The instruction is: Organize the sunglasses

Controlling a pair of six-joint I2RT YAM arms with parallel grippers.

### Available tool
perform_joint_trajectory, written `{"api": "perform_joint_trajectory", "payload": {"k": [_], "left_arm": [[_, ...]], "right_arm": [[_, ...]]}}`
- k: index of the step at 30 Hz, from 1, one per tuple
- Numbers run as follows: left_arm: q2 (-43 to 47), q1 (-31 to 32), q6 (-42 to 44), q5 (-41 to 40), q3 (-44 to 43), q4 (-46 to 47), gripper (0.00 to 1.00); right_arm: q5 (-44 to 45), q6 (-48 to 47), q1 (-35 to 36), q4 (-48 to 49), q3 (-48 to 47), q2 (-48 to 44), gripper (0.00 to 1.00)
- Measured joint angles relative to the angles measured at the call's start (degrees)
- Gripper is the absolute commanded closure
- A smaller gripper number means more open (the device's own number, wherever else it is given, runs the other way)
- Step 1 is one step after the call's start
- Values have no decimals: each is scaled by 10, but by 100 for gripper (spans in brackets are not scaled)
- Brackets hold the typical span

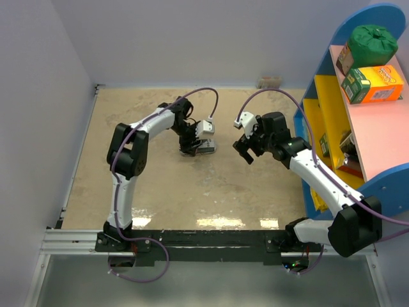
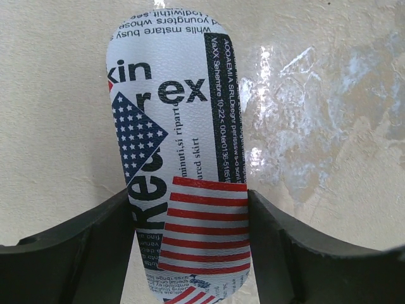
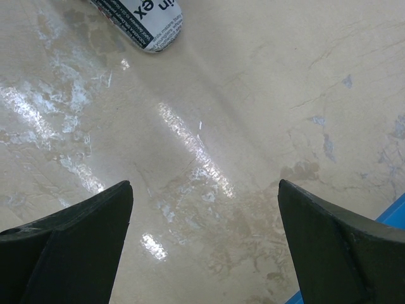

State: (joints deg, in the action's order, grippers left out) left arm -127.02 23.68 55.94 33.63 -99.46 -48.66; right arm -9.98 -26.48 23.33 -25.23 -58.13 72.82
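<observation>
The sunglasses are not in view in any frame. An oblong flag-print case (image 2: 177,126) lies on the beige table, shut, and shows also in the top view (image 1: 207,147). My left gripper (image 2: 190,197) straddles the case's near end, both fingers (image 2: 101,240) pressed against its sides. In the top view that left gripper (image 1: 193,148) points down at mid-table. Just to the right, my right gripper (image 1: 244,151) hovers open above bare table. The right wrist view shows the right gripper (image 3: 205,190) holding nothing, with the case's end (image 3: 145,25) at upper left.
A blue, yellow and pink shelf unit (image 1: 332,102) stands along the right side, holding a green bag (image 1: 374,39) and an orange-green box (image 1: 374,86). A small pale object (image 1: 270,81) sits by the back wall. The shelf's blue edge (image 3: 395,212) lies near the right gripper.
</observation>
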Motion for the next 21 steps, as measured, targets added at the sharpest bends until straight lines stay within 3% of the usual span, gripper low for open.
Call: {"api": "perform_joint_trajectory", "payload": {"k": [4,9,21], "left_arm": [[8,0,7,-5,14,11,31],[16,4,7,-26,26,26,1],[88,3,-30,-43,69,53,0]], "right_arm": [[-1,0,0,0,0,0,2],[-1,-1,0,0,2,0,2],[-2,-1,0,0,3,0,1]]}}
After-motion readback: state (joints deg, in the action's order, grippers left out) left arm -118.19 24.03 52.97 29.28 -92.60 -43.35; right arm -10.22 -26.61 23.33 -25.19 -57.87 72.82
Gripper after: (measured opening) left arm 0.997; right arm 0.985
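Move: The sunglasses case lies flat on the table, still held near its flag-printed end by the left fingers. Its middle is some 4 cm to the right of that hand, about 1 cm ahead and 1 cm below. From the idle right hand, the same case lies roughly 18 cm to the left, 8 cm ahead and 16 cm below. Nothing else stands close by on the table. The sunglasses case is let go where it lies: the left fingers stay around its flag end, then spread from partly open to fully wide, coming off both long sides. Only then does the left hand lift almost straight up, about 3 cm, easing roughly 1 cm left and tilting slightly as it comes clear above the case. ##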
